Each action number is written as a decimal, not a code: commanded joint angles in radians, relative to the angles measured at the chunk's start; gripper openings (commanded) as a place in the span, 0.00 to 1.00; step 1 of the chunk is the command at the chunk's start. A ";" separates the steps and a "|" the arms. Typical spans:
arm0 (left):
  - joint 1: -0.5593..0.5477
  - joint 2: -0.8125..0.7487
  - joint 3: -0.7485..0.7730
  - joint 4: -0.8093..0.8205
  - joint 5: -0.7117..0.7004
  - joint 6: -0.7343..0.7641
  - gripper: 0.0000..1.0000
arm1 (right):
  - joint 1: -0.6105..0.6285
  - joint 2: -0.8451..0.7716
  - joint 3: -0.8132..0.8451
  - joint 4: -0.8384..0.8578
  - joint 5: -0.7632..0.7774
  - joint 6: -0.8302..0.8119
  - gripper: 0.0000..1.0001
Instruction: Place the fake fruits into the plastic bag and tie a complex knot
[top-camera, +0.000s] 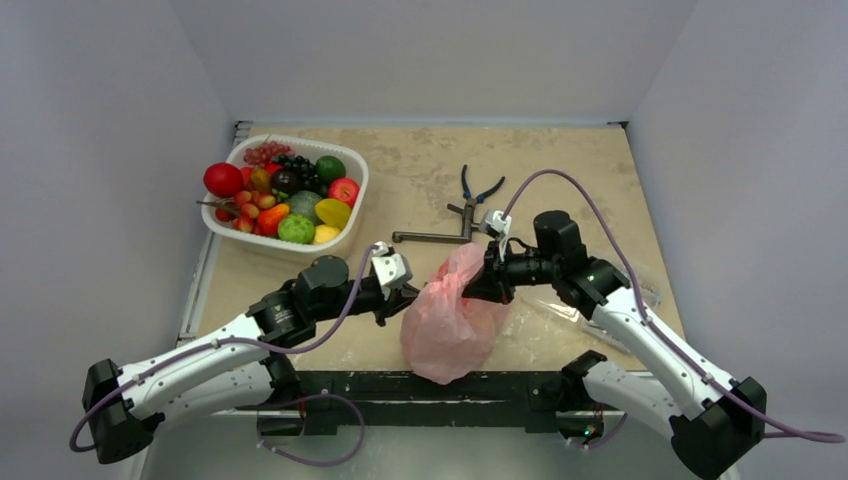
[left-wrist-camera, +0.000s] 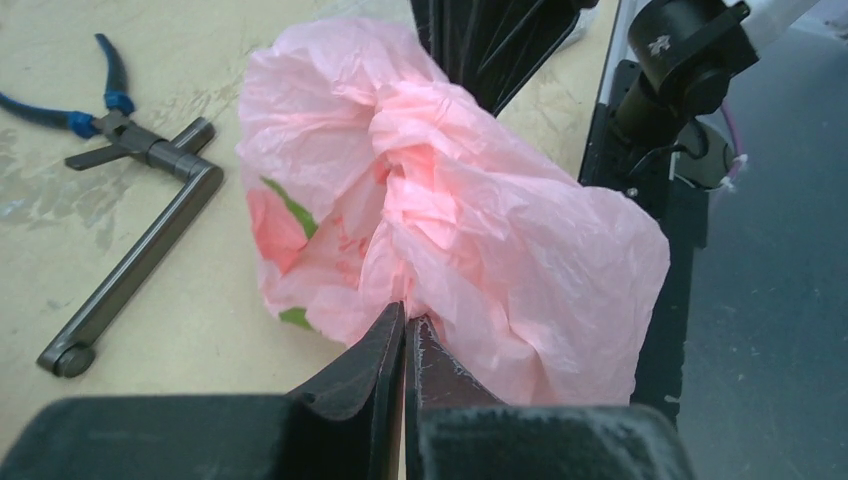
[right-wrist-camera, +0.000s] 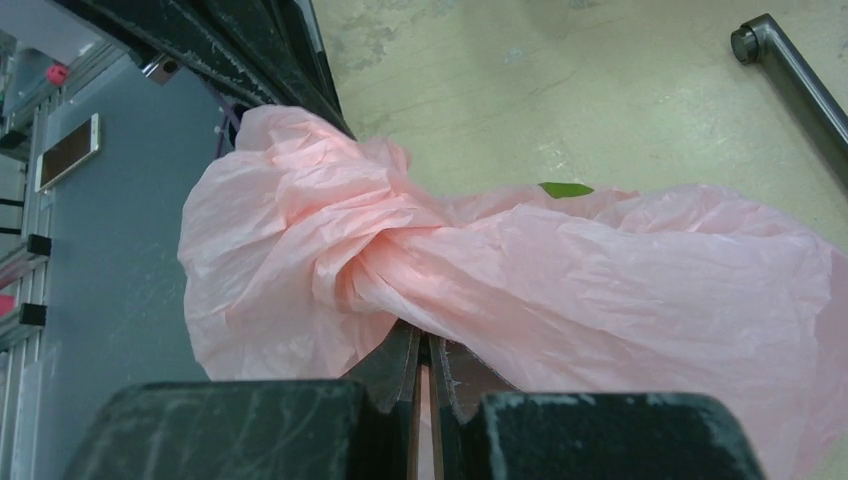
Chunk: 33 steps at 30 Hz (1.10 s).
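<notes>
The pink plastic bag (top-camera: 452, 318) lies at the table's front edge between both grippers, partly over the edge. A red and green design is printed on its film. My left gripper (top-camera: 406, 298) is shut on a fold of the film at the bag's left side (left-wrist-camera: 405, 322). My right gripper (top-camera: 482, 281) is shut on the film just below a twisted, bunched knot (right-wrist-camera: 395, 255), seen in the right wrist view (right-wrist-camera: 428, 345). The bunched neck also shows in the left wrist view (left-wrist-camera: 425, 190). Many fake fruits (top-camera: 290, 195) lie in the basket.
A white basket (top-camera: 352, 215) stands at the back left. Blue-handled pliers (top-camera: 480, 190) and a metal L-bar (top-camera: 432, 238) lie behind the bag; both show in the left wrist view (left-wrist-camera: 105, 105) (left-wrist-camera: 140, 260). A clear bag (top-camera: 560, 312) lies under the right arm.
</notes>
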 joint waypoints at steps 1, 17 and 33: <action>0.017 -0.097 -0.045 -0.083 -0.096 0.078 0.00 | -0.003 -0.019 0.061 -0.046 0.002 -0.085 0.00; 0.162 -0.182 -0.090 -0.169 -0.134 0.177 0.00 | -0.031 0.038 0.171 -0.235 -0.030 -0.276 0.00; 0.219 -0.174 -0.075 -0.212 -0.233 0.381 0.00 | -0.040 0.171 0.306 -0.153 -0.216 -0.049 0.00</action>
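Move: The thing I am working on is the bag's twisted neck, which lies about 5 cm to the right of my closed left hand and 5 cm to the left of my closed right hand, almost level with both. From my left hand, the loose puffed plastic lies some 7 cm back and 4 cm right. The metal tube is about 14 cm ahead and 3 cm right, well below, and the fruit basket 24 cm ahead and 30 cm left. My left hand keeps its pinch on the bag's plastic and pulls out to the left and forward, about 10 cm in all and sinking slightly, away from the neck and my right hand; it swings some 15 degrees counter-clockwise and rolls as it goes. My right hand keeps its own pinch, eases slightly right, then rises about 5 cm, mostly late on. ##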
